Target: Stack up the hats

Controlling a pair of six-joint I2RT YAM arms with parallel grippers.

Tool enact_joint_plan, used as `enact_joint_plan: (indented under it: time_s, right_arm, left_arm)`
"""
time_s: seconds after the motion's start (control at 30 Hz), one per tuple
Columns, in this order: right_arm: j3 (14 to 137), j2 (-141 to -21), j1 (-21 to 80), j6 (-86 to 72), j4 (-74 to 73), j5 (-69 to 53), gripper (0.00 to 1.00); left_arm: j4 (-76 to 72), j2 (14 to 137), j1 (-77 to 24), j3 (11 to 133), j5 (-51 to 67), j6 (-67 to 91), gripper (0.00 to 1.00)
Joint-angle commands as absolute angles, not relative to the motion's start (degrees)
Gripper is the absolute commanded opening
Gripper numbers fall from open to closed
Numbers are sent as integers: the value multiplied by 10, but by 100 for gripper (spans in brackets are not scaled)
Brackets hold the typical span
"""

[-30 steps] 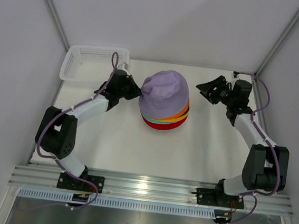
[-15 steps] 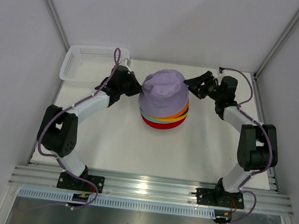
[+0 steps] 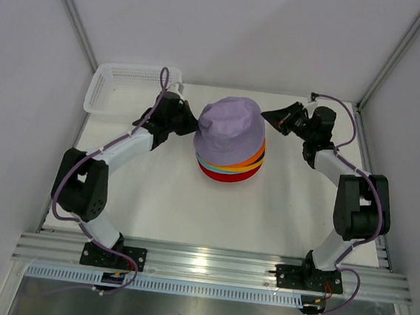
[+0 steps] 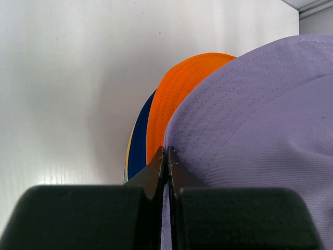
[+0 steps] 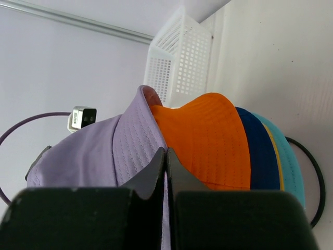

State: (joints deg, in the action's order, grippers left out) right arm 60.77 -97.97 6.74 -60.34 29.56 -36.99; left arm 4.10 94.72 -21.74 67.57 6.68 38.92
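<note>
The hats sit in one pile mid-table: the lavender hat is on top, with the orange rim and the red hat below it. My left gripper is shut on the lavender brim at the pile's left side; in the left wrist view lavender cloth lies between the jaws, with orange and navy behind. My right gripper is shut on the lavender brim at the right side; the right wrist view shows lavender, orange, navy and teal.
A white lattice basket stands at the table's back left corner; it also shows in the right wrist view. A black wire frame curves under the pile. White walls close in the table on three sides.
My right gripper has swung in from the right, from open and apart from the pile to shut on the lavender brim. The left gripper has kept its hold.
</note>
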Motion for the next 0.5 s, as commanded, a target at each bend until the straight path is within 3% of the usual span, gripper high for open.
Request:
enact_joint_plan:
  time_s: [0.0, 0.47]
  right_arm:
    - [596, -962, 66, -634, 353, -381, 0]
    - [563, -879, 58, -708, 313, -301, 0]
  left_arm:
    - [44, 898, -214, 695, 69, 372, 1]
    - [71, 849, -213, 746, 96, 399, 1]
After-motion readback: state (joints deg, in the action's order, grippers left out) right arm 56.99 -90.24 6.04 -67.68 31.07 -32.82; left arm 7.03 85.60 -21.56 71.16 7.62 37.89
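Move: The purple hat hangs by its brim between my two shut grippers, its middle about 10 cm right of my left hand. The hat stack, orange on top, has its middle about 11 cm right, 4 cm back and 7 cm below that hand. From my right hand the stack lies about 9 cm left, 7 cm back and 13 cm down. The empty white basket stands some 24 cm left, 12 cm ahead and 12 cm below my left hand. Keeping both pinches on the purple hat's brim, I raise it away from the orange hat. My left hand climbs about 9 cm, drifting slightly back, its fingers tipping up some 10 degrees. My right hand starts later and rises only about 4 cm, easing back and to the right as it turns slightly clockwise. ##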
